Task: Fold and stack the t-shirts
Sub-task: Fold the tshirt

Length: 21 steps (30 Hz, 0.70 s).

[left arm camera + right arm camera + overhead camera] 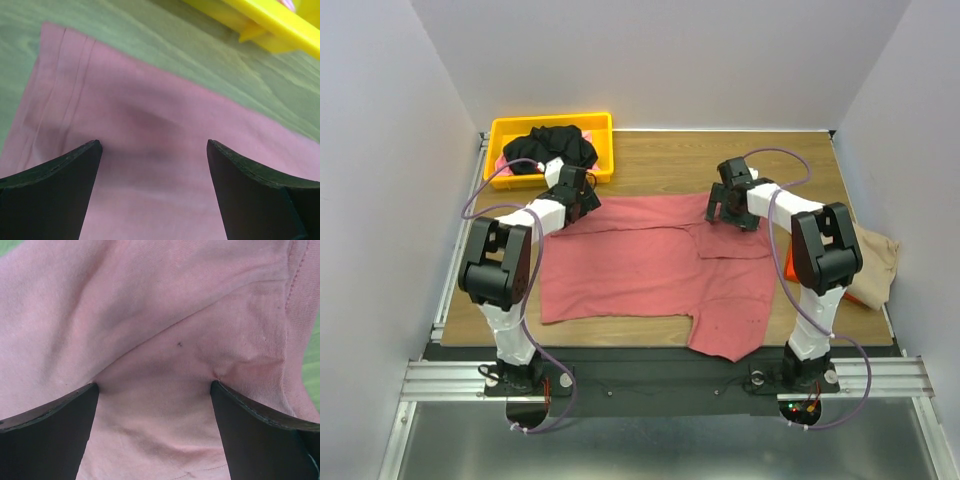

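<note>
The large dusty-red t-shirt lies spread on the wooden table, one sleeve hanging toward the front edge. My left gripper is open just above the shirt's far left corner; its wrist view shows flat red cloth between the spread fingers and a stitched hem off to the left. My right gripper is open at the shirt's far right edge, fingertips pressed onto wrinkled red cloth that spans the gap. The black t-shirt is heaped in the bin. The tan t-shirt lies crumpled at the right edge.
The yellow plastic bin stands at the far left corner, its rim also in the left wrist view. Something orange shows under the tan shirt by the right arm. White walls enclose the table on three sides.
</note>
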{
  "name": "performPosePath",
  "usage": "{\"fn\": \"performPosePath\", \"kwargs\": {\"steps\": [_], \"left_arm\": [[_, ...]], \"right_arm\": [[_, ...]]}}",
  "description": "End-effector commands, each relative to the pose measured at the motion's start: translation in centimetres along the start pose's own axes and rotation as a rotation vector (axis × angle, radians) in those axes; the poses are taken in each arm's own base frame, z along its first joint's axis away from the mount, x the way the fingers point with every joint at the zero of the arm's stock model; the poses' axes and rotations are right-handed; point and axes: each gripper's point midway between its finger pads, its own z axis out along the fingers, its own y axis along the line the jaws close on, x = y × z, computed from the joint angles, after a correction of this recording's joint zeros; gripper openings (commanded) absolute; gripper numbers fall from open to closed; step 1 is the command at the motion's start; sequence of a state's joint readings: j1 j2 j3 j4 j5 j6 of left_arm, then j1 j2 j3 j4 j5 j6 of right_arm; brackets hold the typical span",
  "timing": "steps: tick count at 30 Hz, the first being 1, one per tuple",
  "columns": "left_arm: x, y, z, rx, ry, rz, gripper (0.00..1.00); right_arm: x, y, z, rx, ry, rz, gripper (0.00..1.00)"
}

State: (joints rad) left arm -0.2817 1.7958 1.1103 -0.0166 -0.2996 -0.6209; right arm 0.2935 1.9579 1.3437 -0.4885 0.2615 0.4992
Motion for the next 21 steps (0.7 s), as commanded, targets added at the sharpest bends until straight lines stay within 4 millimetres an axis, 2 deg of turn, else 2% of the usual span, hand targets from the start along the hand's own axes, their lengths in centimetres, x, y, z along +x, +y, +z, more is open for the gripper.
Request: {"fn": "performPosePath", "kwargs": {"steps": [1, 9, 14, 17, 20, 21], "left_arm": [[-2.9, -1.3, 1.3, 0.032, -0.073, 0.026, 0.98], [-1.7, -2.6, 4.6, 0.045, -0.019, 0.034, 0.98], [-2.0, -3.3, 5.6, 0.052, -0.025, 0.032, 0.98], [-3.0, -3.7, 5.5, 0.055, -0.048, 0.041, 0.98], [-3.9, -3.7, 4.1, 0.054, -0.058, 0.036, 0.98], [-5.3, -3.9, 2.7, 0.061, -0.09, 0.019, 0.98]], "right_arm": [[1.5, -2.2, 2.7, 0.032, 0.063, 0.035, 1.0], [2.7, -4.0, 2.1, 0.055, 0.083, 0.076, 1.0], [3.1, -4.4, 1.7, 0.055, 0.085, 0.083, 1.0], [2.7, -4.3, 1.5, 0.052, 0.075, 0.072, 1.0], [0.9, -3.6, 0.5, 0.019, 0.034, 0.06, 1.0], [0.0, -3.0, -0.1, -0.011, 0.017, 0.057, 1.0]]}}
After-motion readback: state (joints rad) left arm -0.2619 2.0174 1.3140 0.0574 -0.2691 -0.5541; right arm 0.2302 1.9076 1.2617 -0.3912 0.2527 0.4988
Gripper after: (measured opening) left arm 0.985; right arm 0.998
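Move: Both my open hands are over the far strip of the spread t-shirt. The t-shirt's far-left corner lies about 7 cm left of my left hand, 5 cm ahead and some 3 cm below; the yellow crate's middle is roughly 17 cm ahead and 8 cm left. From my right hand, low on the cloth, the far-right corner is about 7 cm right and 4 cm ahead, and the orange box some 16 cm right and 10 cm back. With my fingers spread wide, I settle my left hand about 1.5 cm down onto the t-shirt's far-left part while driving it forward some 6 cm towards the yellow crate, dragging the cloth along. My right hand keeps its open fingertips on the cloth and draws it about 2.5 cm to the right, towards the orange box, easing to a stop. ##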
